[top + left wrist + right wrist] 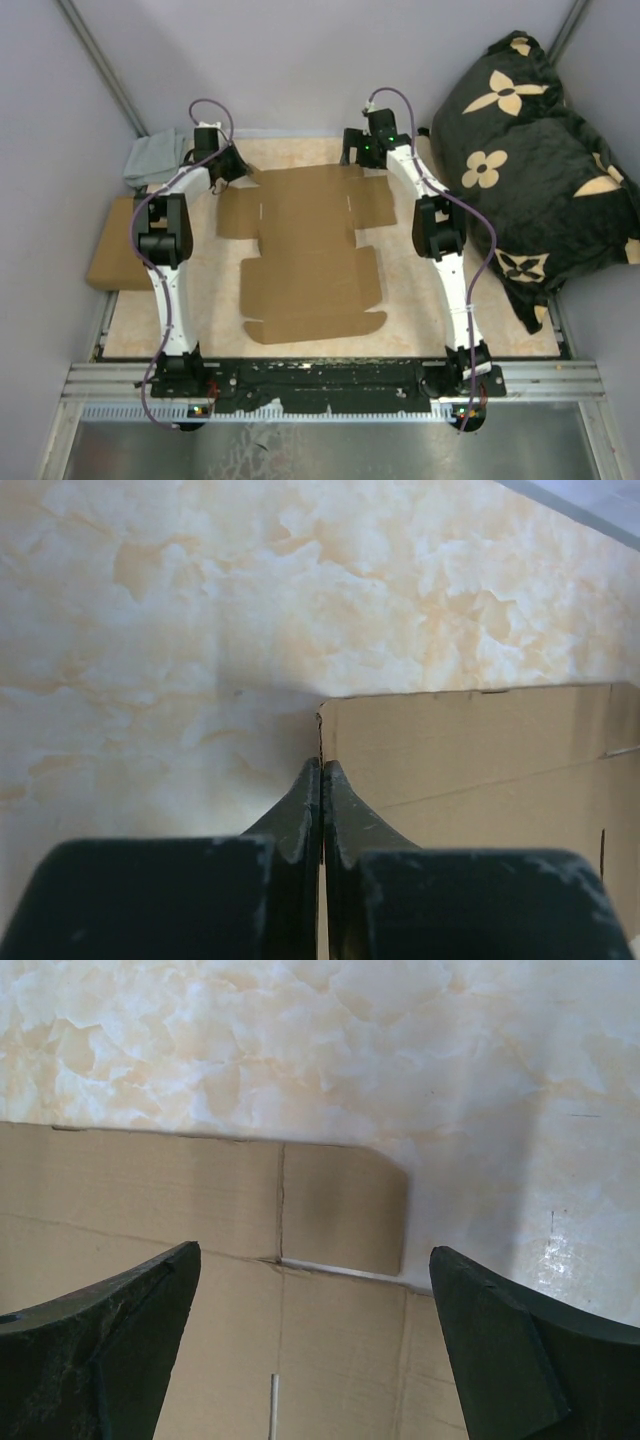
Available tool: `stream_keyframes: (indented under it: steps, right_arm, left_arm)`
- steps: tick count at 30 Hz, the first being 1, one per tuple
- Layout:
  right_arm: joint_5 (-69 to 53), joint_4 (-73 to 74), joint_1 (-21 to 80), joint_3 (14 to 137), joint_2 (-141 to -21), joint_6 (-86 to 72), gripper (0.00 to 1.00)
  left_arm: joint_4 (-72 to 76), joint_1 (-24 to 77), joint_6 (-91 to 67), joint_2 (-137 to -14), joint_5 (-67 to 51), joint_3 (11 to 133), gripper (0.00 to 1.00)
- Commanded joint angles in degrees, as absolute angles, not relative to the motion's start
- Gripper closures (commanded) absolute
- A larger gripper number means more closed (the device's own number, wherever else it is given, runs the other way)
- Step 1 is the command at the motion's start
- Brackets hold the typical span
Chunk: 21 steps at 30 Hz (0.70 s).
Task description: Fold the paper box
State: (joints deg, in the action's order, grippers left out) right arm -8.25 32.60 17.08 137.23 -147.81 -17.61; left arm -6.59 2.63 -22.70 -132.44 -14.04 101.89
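Note:
The paper box point(310, 250) lies as a flat brown die-cut sheet in the middle of the marble table point(210, 300), flaps spread out. My left gripper point(232, 165) is at the sheet's far left corner. In the left wrist view its jaws point(321, 765) are pressed together, with the left edge of the cardboard point(480, 750) running into the gap between them. My right gripper point(352, 152) hovers over the far right corner. It stands wide open point(312, 1252) above a rounded tab and crease lines of the sheet point(330, 1360), with nothing between its fingers.
A plain brown cardboard box point(115, 255) sits at the table's left edge, with a grey cloth point(155, 158) behind it. A large black cushion with beige flowers point(540, 160) fills the right side. Grey walls close in the back and both sides.

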Motion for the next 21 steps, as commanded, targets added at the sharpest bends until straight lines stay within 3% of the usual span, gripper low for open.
stream_keyframes:
  steps: [1, 13, 21]
  right_arm:
    - [-8.3, 30.8, 17.0, 136.8, -143.1, -17.8, 0.01]
    - [-8.8, 30.7, 16.1, 134.1, -142.3, -18.5, 0.01]
    - [-11.0, 29.0, 16.0, 129.8, -140.2, -18.0, 0.01]
  left_arm:
    - [-4.3, 3.1, -22.2, -128.1, -16.5, 97.7, 1.0]
    - [25.3, 3.0, -23.0, -110.9, -23.6, 73.5, 1.0]
    - [29.3, 3.0, -23.9, -108.5, -23.4, 70.7, 1.0]
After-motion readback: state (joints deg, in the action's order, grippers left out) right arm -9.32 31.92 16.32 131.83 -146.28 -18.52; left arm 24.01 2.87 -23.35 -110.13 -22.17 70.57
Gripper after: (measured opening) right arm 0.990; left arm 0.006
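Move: The left hand already pinches the far-left corner flap of the paper box between shut fingers; the left side flap lies some 10 cm back from it and 3 cm to its left, and the grey cloth about 22 cm to its left and 4 cm farther out. The open right hand hovers some 3 cm above the far-right corner flap, which is about 2 cm ahead; the right side flap is roughly 9 cm back and 4 cm to its right. Up and back goes the left hand, first drawing towards the base with little rise, then climbing steeply, about 9 cm up and 6 cm back in all, drifting slightly right while the wrist tips up some 20 degrees. Its shut fingers keep their pinch on the far-left corner flap. The right hand sinks about 2 cm and eases back a little, fingers wide open around the far-right corner flap. ##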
